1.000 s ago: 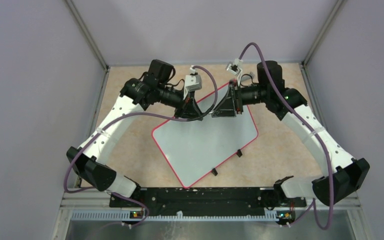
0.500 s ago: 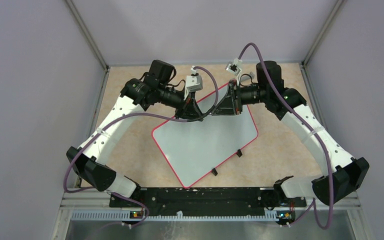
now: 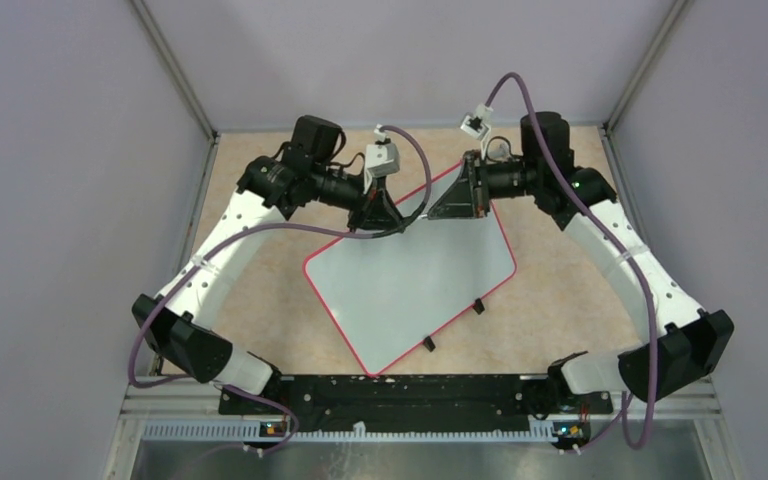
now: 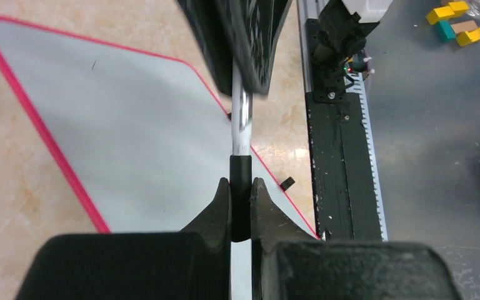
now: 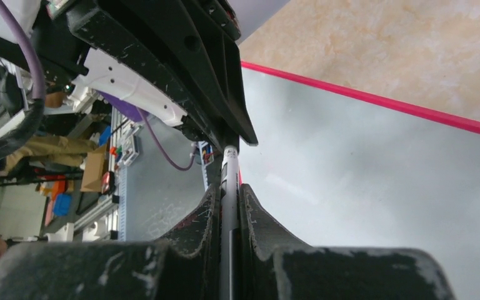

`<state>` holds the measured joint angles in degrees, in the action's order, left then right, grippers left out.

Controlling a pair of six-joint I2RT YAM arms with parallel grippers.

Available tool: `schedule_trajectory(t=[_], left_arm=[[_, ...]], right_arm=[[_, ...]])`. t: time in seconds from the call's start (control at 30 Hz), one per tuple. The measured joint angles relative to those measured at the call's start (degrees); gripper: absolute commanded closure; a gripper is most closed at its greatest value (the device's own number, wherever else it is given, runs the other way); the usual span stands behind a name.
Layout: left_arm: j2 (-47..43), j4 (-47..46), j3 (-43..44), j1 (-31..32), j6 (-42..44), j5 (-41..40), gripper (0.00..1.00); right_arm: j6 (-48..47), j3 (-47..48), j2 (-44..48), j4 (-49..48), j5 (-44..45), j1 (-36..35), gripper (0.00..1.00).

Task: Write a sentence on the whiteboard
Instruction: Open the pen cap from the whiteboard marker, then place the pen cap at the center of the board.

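Observation:
The whiteboard (image 3: pixel 410 285), white with a pink-red rim, lies tilted on the tan table; it also fills the left wrist view (image 4: pixel 119 125) and the right wrist view (image 5: pixel 381 175). The sentence is out of view; the board's face looks blank apart from a tiny dark speck. Above the board's far corner a marker (image 3: pixel 415 220) hangs level between both grippers. My left gripper (image 3: pixel 402 224) (image 4: pixel 240 185) is shut on its black end. My right gripper (image 3: pixel 430 214) (image 5: pixel 228 190) is shut on its silver-white barrel (image 4: pixel 240 119) (image 5: pixel 229 164).
Two small black clips (image 3: pixel 478 305) (image 3: pixel 427 343) sit on the board's near long edge. A black rail (image 3: pixel 400 392) runs along the table's near edge. Grey walls close in the left, right and back. Coloured blocks (image 4: pixel 459 22) lie beyond the rail.
My right gripper has closed onto the marker barrel and both grippers have shifted slightly toward the far side. The left gripper's hold is unchanged.

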<state>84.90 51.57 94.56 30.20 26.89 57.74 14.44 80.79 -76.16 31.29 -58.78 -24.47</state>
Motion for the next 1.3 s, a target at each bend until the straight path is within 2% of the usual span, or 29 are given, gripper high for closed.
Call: schedule_trajectory(t=[0.2,0.4,0.47,0.63,0.73,0.8,1.0,1.3], left_arm=[[-1.53,2.71,-1.99,-5.11,1.49,-2.86,1.00],[-1.53,5.88,-1.64,-8.83,2.84,-3.45,1.00],[-1.66,5.40,-1.36,-13.40,1.81,-3.56,1.00],[-3.34,-1.20,-2.69,-29.29,-4.00,-8.20,1.00],[-4.17,-5.22,-6.95,-37.75,-5.81,-12.26,1.00],[-4.28,-6.40,-11.30,-40.68,-5.97,-14.67,1.00],[-1.25,-6.78,-24.13,-44.04,-3.96,-24.55,1.00],[2.12,-9.84,-34.23,-44.35,-2.45,-32.85,1.00]], right_arm=[[2.43,5.42,-1.36,0.85,-3.19,8.87,1.00],[-1.03,15.72,-3.56,4.92,-3.67,13.38,1.00],[-2.47,16.41,-3.45,6.36,-2.95,13.79,1.00],[-6.73,16.39,-3.91,12.24,0.92,14.16,1.00],[-10.49,16.44,-4.52,16.44,3.48,14.16,1.00],[-13.62,16.81,-5.03,19.58,5.73,14.16,1.00],[-22.21,17.27,-5.77,26.75,12.50,14.16,1.00],[-27.34,13.18,-4.22,28.30,15.72,13.64,1.00]])
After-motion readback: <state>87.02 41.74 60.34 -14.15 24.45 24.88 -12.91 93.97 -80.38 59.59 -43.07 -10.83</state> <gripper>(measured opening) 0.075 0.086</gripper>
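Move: The left hand still pinches the black cap, which lies about 6 cm to the left of the right hand and level with it; the right hand grips the marker's body, whose middle is some 5 cm to the left hand's right. The whiteboard's middle lies about 10 cm ahead of the left hand and straight in line, roughly 32 cm below; from the right hand, 10 cm ahead, 5 cm left and 33 cm below. The left hand's bare patch of table is 9 cm ahead, 31 cm left, 32 cm below. Keeping the cap pinched, the left hand pulls away from the marker, sweeping some 30 cm left with a forward arc, then dropping about 24 cm towards the bare table while turning roughly 60 degrees counter-clockwise and tipping its fingers down. The right hand keeps its grip on the body and draws back about 10 cm right and 6 cm forward, first rising 7 cm and then sinking to slightly below its start as its fingers tip down some 20 degrees, the nib end over the whiteboard. ##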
